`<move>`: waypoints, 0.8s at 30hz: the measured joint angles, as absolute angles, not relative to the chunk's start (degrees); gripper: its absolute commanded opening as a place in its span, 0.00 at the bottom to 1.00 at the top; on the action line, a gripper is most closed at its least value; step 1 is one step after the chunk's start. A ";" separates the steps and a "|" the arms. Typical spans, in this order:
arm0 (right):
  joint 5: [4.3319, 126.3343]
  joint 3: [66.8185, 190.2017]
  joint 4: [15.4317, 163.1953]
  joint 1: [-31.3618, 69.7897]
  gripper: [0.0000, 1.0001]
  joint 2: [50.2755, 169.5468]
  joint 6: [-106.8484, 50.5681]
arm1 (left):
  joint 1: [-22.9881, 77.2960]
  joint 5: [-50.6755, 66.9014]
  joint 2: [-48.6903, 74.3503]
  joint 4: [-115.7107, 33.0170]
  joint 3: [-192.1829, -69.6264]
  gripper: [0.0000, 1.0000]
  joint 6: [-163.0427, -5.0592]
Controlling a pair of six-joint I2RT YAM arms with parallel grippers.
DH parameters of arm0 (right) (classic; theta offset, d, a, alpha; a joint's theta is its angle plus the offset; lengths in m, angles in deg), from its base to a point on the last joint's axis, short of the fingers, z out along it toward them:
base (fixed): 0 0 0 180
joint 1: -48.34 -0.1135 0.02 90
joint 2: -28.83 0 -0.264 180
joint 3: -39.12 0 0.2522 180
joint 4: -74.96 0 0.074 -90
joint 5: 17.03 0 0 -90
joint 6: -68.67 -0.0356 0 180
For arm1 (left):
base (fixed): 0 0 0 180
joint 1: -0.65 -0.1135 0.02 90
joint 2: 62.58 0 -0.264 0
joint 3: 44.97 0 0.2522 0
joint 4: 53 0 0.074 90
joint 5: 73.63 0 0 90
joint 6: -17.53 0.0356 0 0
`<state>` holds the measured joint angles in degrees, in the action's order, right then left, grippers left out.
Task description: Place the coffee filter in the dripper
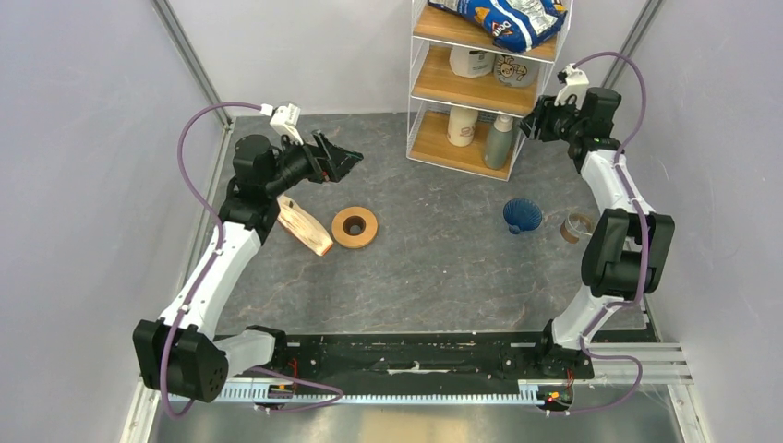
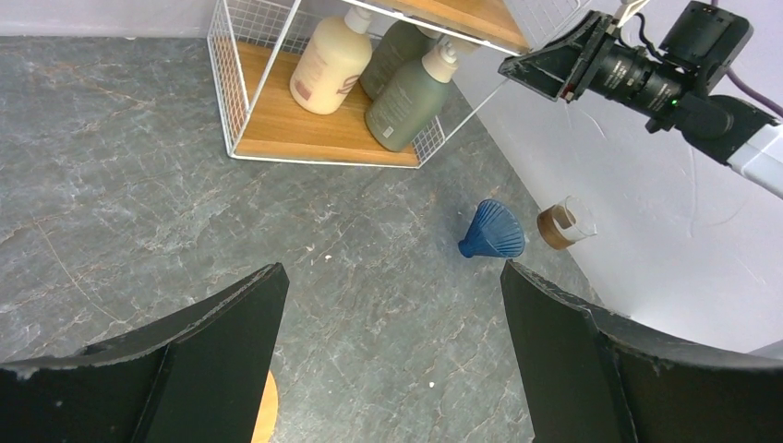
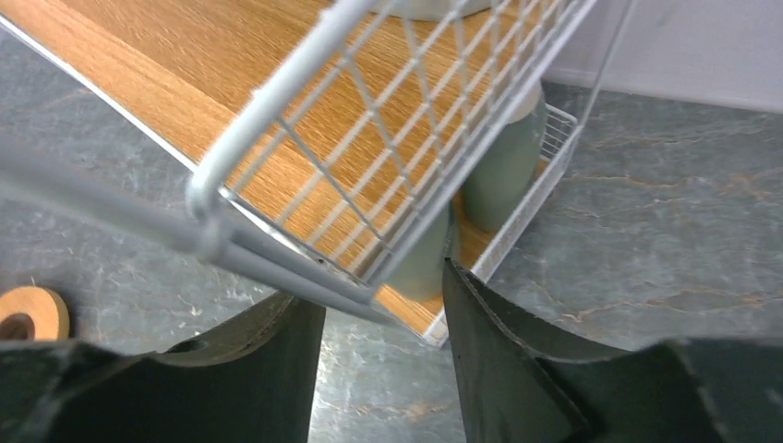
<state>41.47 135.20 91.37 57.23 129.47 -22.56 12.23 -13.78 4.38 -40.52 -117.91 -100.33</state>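
The dripper (image 1: 523,216) is a dark blue ribbed cone standing on its narrow end on the grey table, right of centre; in the left wrist view the dripper (image 2: 492,231) lies far beyond my fingers. No single white coffee filter shows in any view. My left gripper (image 1: 340,157) hangs raised over the left rear of the table, open, and the left gripper (image 2: 392,295) has nothing between its fingers. My right gripper (image 1: 530,125) sits high beside the wire shelf, well behind the dripper. The right gripper (image 3: 383,305) is open and empty, close to the shelf's wire corner.
A cream-and-tan piece of wood and an orange-brown ring (image 1: 355,227) lie at left centre. A small glass cup (image 1: 578,226) stands right of the dripper, near the wall. The white wire shelf (image 1: 480,157) with bottles (image 2: 406,92) stands at the back.
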 measured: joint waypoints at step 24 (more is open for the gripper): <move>38.21 148.58 164.57 76.88 0.85 113.01 26.97 | 12.23 -19.79 3.22 -41.13 -114.33 0.93 -100.26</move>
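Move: The glass cup with the brown band stands about 19 cm back from the right hand, 10 cm to its right and some 20 cm below. The blue cone is 16 cm back, 6 cm to that hand's left, at the same depth below; the green bottle on the shelf stands level with the hand, 10 cm left and about 12 cm lower. From the left hand the glass cup lies roughly 60 cm right, 2 cm back and 28 cm down. Bring the right gripper away from the shelf's right side, back about 22 cm and some 9 cm right towards the glass cup, arching up about 7 cm before sinking 5. Open the fingers wide from half open on the way, tip them about 20 degrees downward and roll the hand's left side down as much. Ease the open left gripper back and down a couple of centimetres. ##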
